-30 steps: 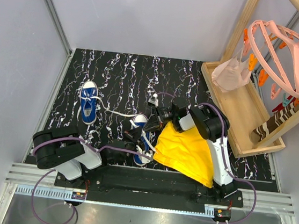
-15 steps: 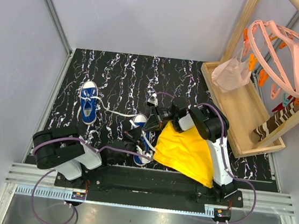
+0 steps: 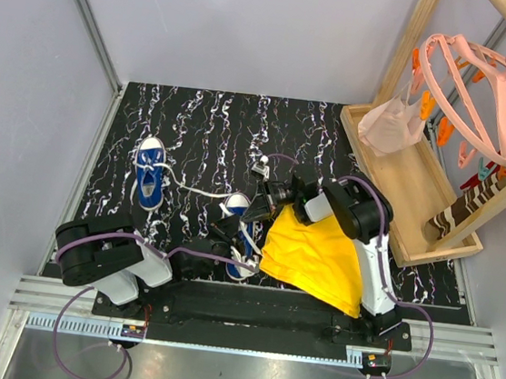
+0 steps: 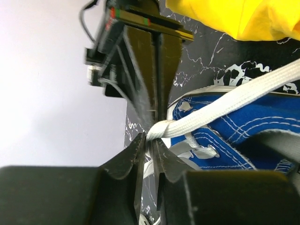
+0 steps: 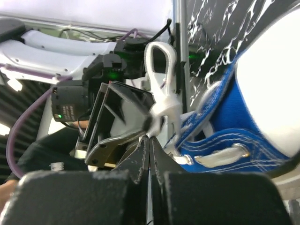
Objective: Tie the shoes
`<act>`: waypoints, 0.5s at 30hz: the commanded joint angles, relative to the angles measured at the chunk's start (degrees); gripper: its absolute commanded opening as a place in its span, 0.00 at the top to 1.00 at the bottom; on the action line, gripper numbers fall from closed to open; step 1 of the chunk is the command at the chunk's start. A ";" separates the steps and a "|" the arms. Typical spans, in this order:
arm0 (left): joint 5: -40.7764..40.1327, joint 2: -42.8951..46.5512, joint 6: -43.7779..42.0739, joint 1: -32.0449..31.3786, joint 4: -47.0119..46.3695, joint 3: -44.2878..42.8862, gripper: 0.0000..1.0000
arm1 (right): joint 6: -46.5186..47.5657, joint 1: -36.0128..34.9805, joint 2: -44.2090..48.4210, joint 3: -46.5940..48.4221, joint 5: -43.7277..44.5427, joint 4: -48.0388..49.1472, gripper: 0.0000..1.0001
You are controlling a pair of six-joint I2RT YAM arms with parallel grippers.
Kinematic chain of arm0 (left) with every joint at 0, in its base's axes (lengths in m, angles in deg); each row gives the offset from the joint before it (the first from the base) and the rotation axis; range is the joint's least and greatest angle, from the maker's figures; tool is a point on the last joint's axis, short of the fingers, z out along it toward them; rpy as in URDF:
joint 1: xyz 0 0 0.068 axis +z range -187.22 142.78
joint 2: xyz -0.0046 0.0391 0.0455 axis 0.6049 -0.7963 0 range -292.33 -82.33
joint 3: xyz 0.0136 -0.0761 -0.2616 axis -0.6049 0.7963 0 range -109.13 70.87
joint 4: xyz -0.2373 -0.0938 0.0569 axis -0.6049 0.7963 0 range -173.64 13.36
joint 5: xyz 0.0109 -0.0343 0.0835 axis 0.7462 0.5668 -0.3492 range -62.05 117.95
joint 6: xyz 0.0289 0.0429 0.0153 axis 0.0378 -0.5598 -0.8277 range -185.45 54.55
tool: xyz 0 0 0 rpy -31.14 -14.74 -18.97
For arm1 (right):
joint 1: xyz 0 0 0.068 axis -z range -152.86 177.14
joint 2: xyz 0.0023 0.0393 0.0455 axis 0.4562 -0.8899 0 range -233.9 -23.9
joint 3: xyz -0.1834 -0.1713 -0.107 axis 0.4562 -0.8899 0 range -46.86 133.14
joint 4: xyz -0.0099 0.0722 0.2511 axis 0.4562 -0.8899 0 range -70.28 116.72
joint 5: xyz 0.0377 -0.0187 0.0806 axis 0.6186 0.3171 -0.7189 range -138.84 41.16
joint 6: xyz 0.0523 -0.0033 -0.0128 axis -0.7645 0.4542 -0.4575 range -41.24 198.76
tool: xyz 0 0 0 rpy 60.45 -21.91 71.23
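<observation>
One blue sneaker (image 3: 149,176) lies at the left of the mat, its white lace trailing right. The other blue sneaker (image 3: 235,206) lies in the middle, between both grippers. My left gripper (image 3: 226,233) is shut on a white lace (image 4: 220,101) of this sneaker (image 4: 243,126), pinched at the tips (image 4: 151,139). My right gripper (image 3: 253,215) faces it, almost tip to tip, and is shut on a lace loop (image 5: 159,70) at its tips (image 5: 150,138). The sneaker's white toe cap (image 5: 274,89) fills the right of the right wrist view.
A yellow cloth (image 3: 314,256) lies right of the middle sneaker, under the right arm, and shows in the left wrist view (image 4: 243,16). A wooden tray (image 3: 417,194) with a pink cloth and a peg hanger (image 3: 484,88) stand at the right. Walls close the mat's left and back.
The right arm has shifted slightly at the middle sneaker, its gripper staying at the lace. The left arm and both sneakers have hardly moved.
</observation>
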State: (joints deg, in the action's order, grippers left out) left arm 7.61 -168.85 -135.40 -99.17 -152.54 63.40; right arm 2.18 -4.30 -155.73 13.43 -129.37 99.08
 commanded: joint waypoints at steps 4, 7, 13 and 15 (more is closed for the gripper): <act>-1.19 0.04 1.57 -0.45 -26.55 1.49 0.77 | 35.80 -0.29 15.02 0.27 7.41 -36.50 1.00; -0.76 0.30 1.92 -0.36 -26.55 2.01 0.66 | 35.97 -0.37 15.64 -0.44 8.11 -36.23 1.00; -0.58 1.62 2.28 -0.45 -26.11 3.24 0.53 | 36.93 -0.29 15.73 -0.26 8.90 -37.63 1.00; -0.58 2.49 2.80 -0.45 -25.67 4.03 0.44 | 38.42 -0.29 16.08 -0.09 9.34 -40.53 1.00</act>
State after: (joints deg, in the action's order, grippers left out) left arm 7.52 -168.50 -134.11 -99.37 -152.56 65.79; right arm 35.84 -4.36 -141.33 12.54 -121.66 63.60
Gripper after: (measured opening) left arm 0.475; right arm 0.007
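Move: The shoe lace wraps over the left hand's fingertips, about 1 cm ahead and 1 cm to the right of its hand point. The right hand already pinches the lace close by, with that wrap about 1 cm back and 1 cm left of it. The middle of the blue shoe is some 4 cm back, 1 cm left and 5 cm below the left hand. From there, the yellow cloth's middle is roughly 19 cm right and 7 cm back, 8 cm down. The left fingers, barely parted, spread to about half open and let go of the lace at the wrap, while the hand eases about 1.5 cm down and to its left, slightly back. Still shut on its lace, the right hand goes up about 3 cm and a little forward, then settles back roughly 1 cm, rolling about 15 degrees about its finger line so that its forward side rises. ##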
